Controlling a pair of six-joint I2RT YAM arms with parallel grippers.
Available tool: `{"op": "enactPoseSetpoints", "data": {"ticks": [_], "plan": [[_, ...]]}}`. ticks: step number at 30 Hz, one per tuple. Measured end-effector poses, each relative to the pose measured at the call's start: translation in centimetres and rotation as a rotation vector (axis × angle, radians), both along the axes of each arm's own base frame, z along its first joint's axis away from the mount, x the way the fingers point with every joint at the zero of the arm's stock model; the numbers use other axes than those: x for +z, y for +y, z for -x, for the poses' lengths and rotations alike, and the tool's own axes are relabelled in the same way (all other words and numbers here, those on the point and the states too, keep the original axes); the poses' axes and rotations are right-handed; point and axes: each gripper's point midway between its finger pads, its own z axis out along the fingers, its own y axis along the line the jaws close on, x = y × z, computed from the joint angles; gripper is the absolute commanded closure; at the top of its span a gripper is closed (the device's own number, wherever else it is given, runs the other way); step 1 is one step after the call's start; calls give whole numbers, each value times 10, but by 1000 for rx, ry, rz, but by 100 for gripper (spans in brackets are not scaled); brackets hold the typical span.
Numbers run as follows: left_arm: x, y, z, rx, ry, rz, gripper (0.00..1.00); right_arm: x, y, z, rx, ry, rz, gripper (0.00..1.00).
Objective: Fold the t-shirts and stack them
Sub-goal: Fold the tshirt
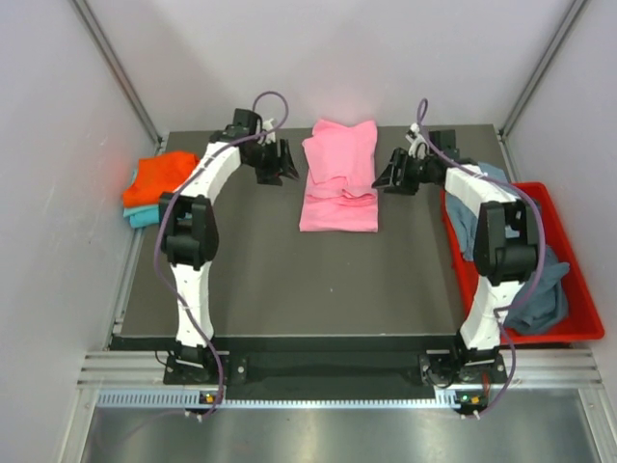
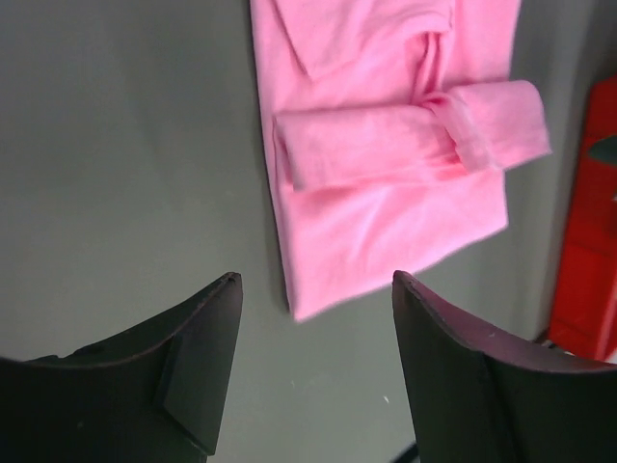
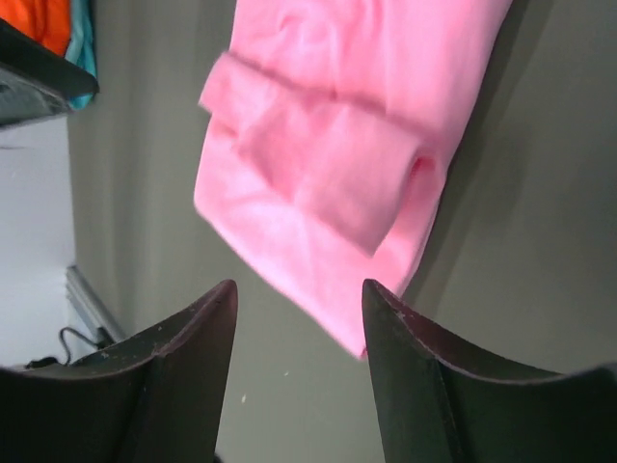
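A pink t-shirt (image 1: 339, 178) lies partly folded at the middle back of the dark table (image 1: 289, 280), its sleeves turned inward. My left gripper (image 1: 278, 162) hovers just left of it, open and empty. My right gripper (image 1: 393, 174) hovers just right of it, also open and empty. The left wrist view shows the pink t-shirt (image 2: 386, 145) ahead of the open left gripper (image 2: 316, 282), not touching. In the right wrist view the pink t-shirt (image 3: 337, 154) lies beyond the open right gripper (image 3: 299, 289). An orange t-shirt (image 1: 159, 177) rests on a teal one (image 1: 143, 216) at the left edge.
A red plastic bin (image 1: 559, 260) at the table's right edge holds grey-blue and dark shirts (image 1: 540, 294) that spill over its rim. White walls close in on both sides and behind. The arm bases stand at the near edge.
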Motion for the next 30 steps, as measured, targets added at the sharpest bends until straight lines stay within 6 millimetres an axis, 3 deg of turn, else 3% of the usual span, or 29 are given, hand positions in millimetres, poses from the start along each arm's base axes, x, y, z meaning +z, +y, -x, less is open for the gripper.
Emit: {"op": "enactPoseSetpoints", "data": {"ticks": [4, 10, 12, 16, 22, 30], "plan": [[14, 15, 25, 24, 52, 71, 32, -14, -2, 47, 9, 89, -26, 46], [-35, 5, 77, 33, 307, 169, 32, -58, -3, 98, 4, 283, -39, 46], [-49, -1, 93, 41, 395, 198, 31, -61, -3, 99, 0, 300, -46, 46], [-58, -8, 105, 52, 472, 240, 31, -65, -1, 95, -4, 304, -58, 46], [-57, -18, 103, 64, 503, 308, 30, -86, 0, 95, -21, 365, -63, 46], [-72, -29, 104, 61, 541, 324, 30, -86, 7, 85, -18, 368, -90, 46]]}}
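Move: The pink t-shirt's near left corner, next for the left hand, is about 11 cm back of it, 4 cm right and 10 cm below; the near right corner lies about 9 cm back of the right hand, 1 cm left, 10 cm down. The folded-over flap is some 9 cm ahead of either corner, midway between them. From the right hand the grey shirt is about 22 cm right, 2 cm back. With fingers already open and empty, both hands draw back about 10 cm beside the t-shirt and sink to its near corners, the left going down about 7 cm and the right some 8 to 9 cm and easing a centimetre forward again at the end. The left also drifts nearly 3 cm right and swings its fingers back and inward by some 35 degrees until they point mostly right, the right tilts its own about 20 degrees back, and both stay open around the near corners without closing. ##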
